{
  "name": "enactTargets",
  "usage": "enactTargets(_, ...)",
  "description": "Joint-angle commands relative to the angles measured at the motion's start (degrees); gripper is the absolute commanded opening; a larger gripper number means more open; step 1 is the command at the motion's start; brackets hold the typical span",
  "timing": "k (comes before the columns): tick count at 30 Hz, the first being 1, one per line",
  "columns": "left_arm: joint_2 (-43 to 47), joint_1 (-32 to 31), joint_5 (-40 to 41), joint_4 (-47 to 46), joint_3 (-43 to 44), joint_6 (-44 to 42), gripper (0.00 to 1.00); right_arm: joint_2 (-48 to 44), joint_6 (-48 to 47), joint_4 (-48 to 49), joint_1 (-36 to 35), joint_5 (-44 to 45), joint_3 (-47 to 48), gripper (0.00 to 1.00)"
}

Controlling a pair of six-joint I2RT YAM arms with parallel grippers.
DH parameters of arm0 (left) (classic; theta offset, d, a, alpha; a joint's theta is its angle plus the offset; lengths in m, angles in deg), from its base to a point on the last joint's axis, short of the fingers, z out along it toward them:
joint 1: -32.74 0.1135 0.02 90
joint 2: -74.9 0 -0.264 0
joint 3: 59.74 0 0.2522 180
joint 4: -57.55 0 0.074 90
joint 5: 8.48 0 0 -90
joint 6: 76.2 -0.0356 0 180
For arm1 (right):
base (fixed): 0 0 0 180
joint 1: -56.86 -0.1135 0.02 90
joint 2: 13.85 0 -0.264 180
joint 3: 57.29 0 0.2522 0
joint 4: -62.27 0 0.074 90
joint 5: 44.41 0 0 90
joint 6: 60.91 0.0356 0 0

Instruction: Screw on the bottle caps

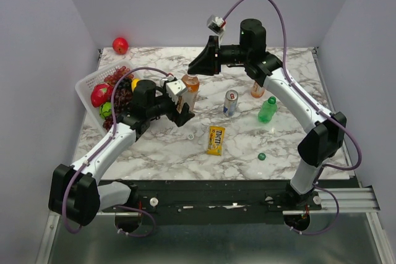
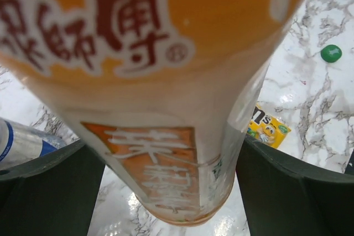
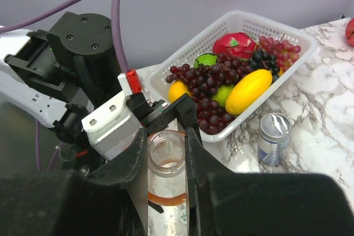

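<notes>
An orange-label bottle [image 1: 190,85] is held in the air left of centre with its neck [image 3: 166,153] open and uncapped. My left gripper [image 1: 184,103] straddles the bottle's body [image 2: 166,109], fingers [image 2: 276,192] set wide, and the bottle nearly fills the gap. My right gripper [image 1: 193,68] reaches down from above, shut on the neck, with no cap showing between its fingers [image 3: 202,158]. A white cap [image 1: 190,135] and a green cap [image 1: 262,156] lie loose on the marble. A second orange bottle [image 1: 257,89] and a green bottle [image 1: 267,109] stand to the right.
A blue and silver can [image 1: 230,102] stands just right of the held bottle. A yellow candy packet [image 1: 215,140] lies in front of it. A white fruit basket [image 1: 86,81] sits at the left edge, and a red apple [image 1: 120,45] at the back left corner.
</notes>
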Motion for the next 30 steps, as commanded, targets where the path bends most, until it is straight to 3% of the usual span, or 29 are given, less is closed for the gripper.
enactTargets(1,-0.11,-0.29,-6.79,-2.15,2.3,0.4,0.92,-1.6,2.09,1.64,-0.33,-2.77,-1.07,0.08)
enactTargets(9,-1.08,-0.29,-11.27,-1.45,2.13,0.49,0.66,-1.51,1.48,1.73,-0.42,-3.47,-1.16,0.08)
enactTargets(12,-0.73,-0.29,-10.58,-1.1,1.52,1.01,0.58,-2.3,-0.62,0.33,-0.42,-2.61,-1.25,0.23)
enactTargets(13,-0.29,-0.2,-9.97,-0.84,1.43,0.93,0.57,-3.0,-1.24,-0.2,-0.33,-1.47,-1.68,0.42)
enactTargets(14,0.15,-0.11,-9.18,0.12,0.99,0.75,0.55,-4.49,-1.95,-0.99,0.02,-0.33,-2.03,0.48)
enactTargets(16,2.08,0.24,-6.72,1.97,0.81,-0.91,0.52,-5.73,-3.27,-1.61,1.77,1.97,-3.0,0.56)
enactTargets(19,5.86,1.03,-2.32,4.79,-0.06,-0.66,0.47,-6.7,-6.25,-4.85,5.11,1.88,-3.53,0.59)
enactTargets(24,9.38,3.05,2.95,7.08,0.89,1.89,0.37,-8.46,-29.06,-15.22,5.56,4.69,-10.27,0.61)
enactTargets(25,9.56,3.66,5.13,6.73,1.33,2.94,0.32,-8.11,-32.24,-16.63,5.21,6.87,-11.08,0.61)
enactTargets(27,9.56,6.04,8.13,4.97,3.26,6.96,0.1,-7.5,-42.57,-22.25,2.94,10.22,-12.84,0.61)
enactTargets(29,9.73,8.14,10.42,2.44,5.54,8.83,0.0,-6.53,-48.86,-25.85,0.74,13.12,-14.33,0.61)
enactTargets(30,9.82,8.76,10.34,1.55,6.17,9.27,0.0,-6.26,-52.02,-25.87,-1.19,13.83,-15.21,0.61)
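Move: The uncapped orange bottle hangs by its neck in the right fingers, its middle about 9 cm below that hand and 1 cm back. From the left hand, open around the lower part, its middle is 2 cm ahead, 1 cm right and 8 cm up. The clear cap lies some 5 cm back, 1 cm left and 33 cm below the right hand. The M&M's bag is about 9 cm to the right and 7 cm back of that hand; the silver can 15 cm right and 5 cm ahead. Easing about 2 cm to the right, slightly back and up, the left hand closes round the bottle's lower body while the right holds the neck nearly still. The right fingers then open and back off some 6 cm to the right before sinking about 7 cm, fingertips tipping down some 15 degrees; the left, gripping still, carries the bottle about 6 cm left and 3 cm up. ##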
